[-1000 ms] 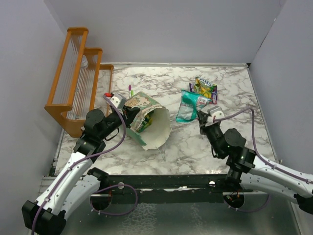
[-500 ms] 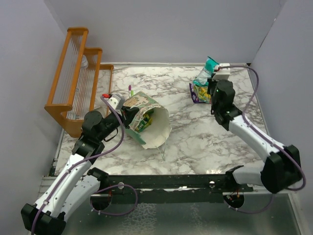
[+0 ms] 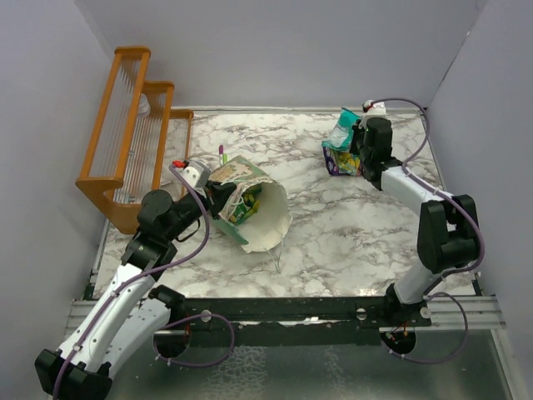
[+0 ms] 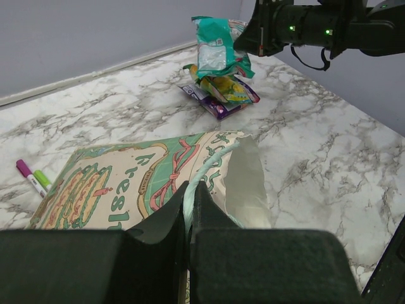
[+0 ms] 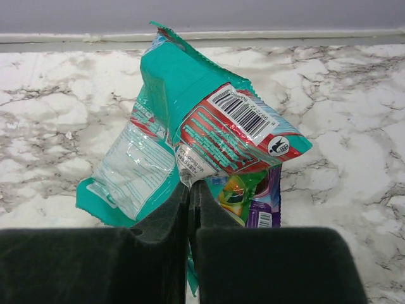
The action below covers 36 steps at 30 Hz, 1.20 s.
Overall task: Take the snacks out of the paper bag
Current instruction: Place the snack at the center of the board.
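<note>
The mint-green paper bag [image 3: 250,208] lies on its side at the table's left-centre, its cream mouth facing right, with a green snack [image 3: 241,210] showing inside. My left gripper [image 3: 215,198] is shut on the bag's rim [image 4: 209,166]. At the far right my right gripper [image 3: 356,143] is shut on a teal snack packet [image 5: 190,120], held just above a purple and yellow snack [image 3: 340,160] that lies on the marble. In the left wrist view the teal packet [image 4: 215,50] hangs over the purple snack [image 4: 221,95].
An orange wooden rack [image 3: 133,133] stands at the back left. Two thin markers [image 4: 31,177] with purple and green caps lie behind the bag. Walls close the table at the back and both sides.
My right arm has carried the teal packet from mid-table to the far right corner and lowered it over the purple snack. The left gripper and bag have stayed put.
</note>
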{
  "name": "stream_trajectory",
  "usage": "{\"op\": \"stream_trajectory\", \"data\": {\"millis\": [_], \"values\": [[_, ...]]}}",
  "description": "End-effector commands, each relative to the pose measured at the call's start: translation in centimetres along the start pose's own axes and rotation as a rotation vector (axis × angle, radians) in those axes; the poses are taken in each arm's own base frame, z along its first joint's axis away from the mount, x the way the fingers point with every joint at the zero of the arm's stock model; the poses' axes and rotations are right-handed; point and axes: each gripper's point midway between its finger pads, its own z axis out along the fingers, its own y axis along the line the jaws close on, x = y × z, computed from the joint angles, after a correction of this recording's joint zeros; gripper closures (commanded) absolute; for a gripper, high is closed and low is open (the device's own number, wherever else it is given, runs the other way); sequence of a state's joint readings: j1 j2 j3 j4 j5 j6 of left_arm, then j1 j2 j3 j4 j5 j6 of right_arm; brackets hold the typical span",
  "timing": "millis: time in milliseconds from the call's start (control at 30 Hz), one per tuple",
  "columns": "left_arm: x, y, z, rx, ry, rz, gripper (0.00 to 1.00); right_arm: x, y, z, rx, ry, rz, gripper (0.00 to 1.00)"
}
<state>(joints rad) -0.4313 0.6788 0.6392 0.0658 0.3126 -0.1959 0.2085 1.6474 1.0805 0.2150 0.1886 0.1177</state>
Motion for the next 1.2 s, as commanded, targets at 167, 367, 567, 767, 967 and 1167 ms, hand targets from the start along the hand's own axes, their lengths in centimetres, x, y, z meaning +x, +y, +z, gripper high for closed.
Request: {"op": "stream_trajectory", "data": {"millis": [167, 367, 567, 767, 967, 1167], "values": [[-0.8, -0.1, 0.2, 0.006, -0.016, 0.003, 1.00, 3.2, -1.3, 2.2, 0.055, 0.090, 0.019, 0.99], [-0.4, -0.1, 0.4, 0.013, -0.004, -0.003, 1.00, 8.6, -3.2, 3.1, 0.146, 0.198, -0.004, 0.99], [-0.2, 0.2, 0.4, -0.001, 0.003, 0.002, 1.00, 12.3, -3.3, 4.1, 0.149, 0.289, 0.009, 0.99], [0.0, 0.3, 0.5, -0.007, 0.007, 0.001, 1.00, 9.4, -2.4, 3.0, 0.080, 0.218, 0.013, 0.98], [0.2, 0.2, 0.7, 0.003, 0.015, -0.003, 1.00, 8.0, -1.7, 2.1, 0.033, 0.183, 0.015, 0.78], [0.0, 0.2, 0.6, 0.002, 0.008, -0.001, 1.00, 5.6, -1.4, 1.8, 0.010, 0.131, 0.001, 0.63]]}}
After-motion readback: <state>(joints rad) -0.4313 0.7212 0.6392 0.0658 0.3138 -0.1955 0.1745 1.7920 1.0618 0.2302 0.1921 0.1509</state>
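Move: The right hand still pinches the teal snack by one end; the yellow snack lying on the purple snack, where the teal one goes, is about 11 cm below it, some 2 cm ahead and 2 cm to its left. The paper bag stands roughly 35 cm to the left and 16 cm nearer the base. From the left hand, still holding the bag, that yellow snack is about 26 cm ahead and 38 cm to the right. Down goes the right hand about 8 cm with the teal snack, easing some 2 cm forward and 2 cm to the right while its fingers tip a little further downwards, lowering the snack onto the yellow and purple ones. Staying low, it then opens its fingers to about a third and draws back roughly 2 cm. ##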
